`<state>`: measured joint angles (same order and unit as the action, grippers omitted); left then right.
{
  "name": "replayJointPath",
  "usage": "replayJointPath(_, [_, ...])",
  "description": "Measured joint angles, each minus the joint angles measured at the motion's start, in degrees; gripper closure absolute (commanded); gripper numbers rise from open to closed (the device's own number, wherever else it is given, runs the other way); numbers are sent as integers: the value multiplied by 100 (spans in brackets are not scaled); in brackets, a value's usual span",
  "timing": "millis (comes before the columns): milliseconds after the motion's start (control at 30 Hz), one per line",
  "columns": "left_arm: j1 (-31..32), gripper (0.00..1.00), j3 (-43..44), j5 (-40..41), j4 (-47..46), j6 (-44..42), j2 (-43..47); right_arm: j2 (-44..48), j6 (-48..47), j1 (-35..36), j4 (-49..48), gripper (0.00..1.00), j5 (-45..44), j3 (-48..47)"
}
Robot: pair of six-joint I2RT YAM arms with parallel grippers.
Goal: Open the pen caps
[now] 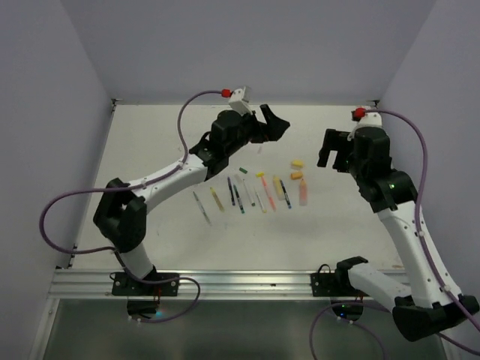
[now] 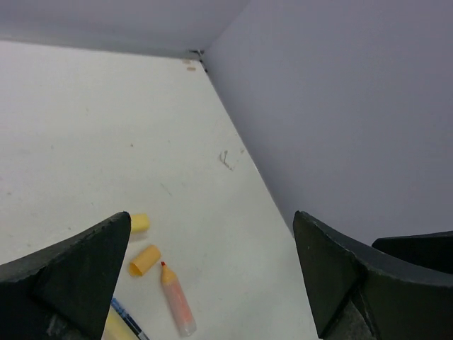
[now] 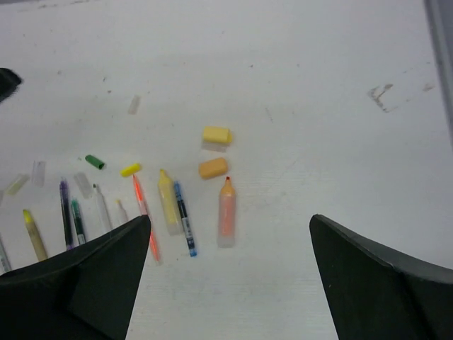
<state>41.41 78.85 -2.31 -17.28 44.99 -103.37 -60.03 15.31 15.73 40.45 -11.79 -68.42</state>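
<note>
The pens [image 1: 247, 193] lie in a row mid-table, uncapped. At the row's right end are an orange highlighter [image 3: 226, 212], a blue pen [image 3: 184, 218] and a yellow highlighter [image 3: 168, 202]. Loose pen caps lie just beyond them: a yellow one [image 3: 216, 135], an orange one [image 3: 213, 168], a small yellow one [image 3: 131, 169], a green one [image 3: 95, 162] and pale ones [image 3: 134, 104]. My left gripper [image 1: 271, 121] hovers open beyond the row, nothing between its fingers. My right gripper [image 1: 334, 152] hangs open to the right of the caps, holding nothing.
White table boxed in by pale walls at the back [image 1: 247, 45] and both sides. The right wall [image 2: 340, 106] is close to the left gripper's view. A metal rail [image 1: 225, 281] runs along the near edge by the arm bases.
</note>
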Motion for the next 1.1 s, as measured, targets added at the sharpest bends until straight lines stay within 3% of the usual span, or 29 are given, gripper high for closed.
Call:
replayJointPath(200, [-35, 0, 2, 907, 1071, -1108, 1552, 1038, -262, 0, 291, 1, -817, -544])
replayJointPath(533, [-122, 0, 127, 2789, 2697, -2616, 3139, 2221, -852, 0, 553, 1, -1729, -837])
replayJointPath(833, [-127, 0, 118, 4251, 3272, -3394, 4503, 2559, -1261, 0, 448, 1, -2153, -848])
replayJointPath(1100, [-127, 0, -15, 5045, 3357, -3716, 5104, 2575, -1502, 0, 138, 1, -2223, -844])
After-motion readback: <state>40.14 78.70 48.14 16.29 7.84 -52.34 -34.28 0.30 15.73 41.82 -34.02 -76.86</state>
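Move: Both hands hang empty over the opened pens. The uncapped orange marker lies about 26 cm below the right hand, some 2 cm ahead and 3 cm to its left; its orange cap is about 6 cm beyond the marker and a centimetre farther left, while the blue pen lies some 6 cm left of the marker and a centimetre nearer. From the left hand, the marker is about 7 cm back, 10 cm right and 25 cm below. The left hand sweeps some 34 cm left while rising about 22 cm and drawing back, swinging counter-clockwise, rolling left side up and tipping its fingers upward as it leaves the pens and caps. The right hand withdraws from the orange marker the other way, up about 16 cm, back and to the right, raising its fingertips some 30 degrees and slowing to a gentle rise; both grippers stay wide open and touch nothing. ##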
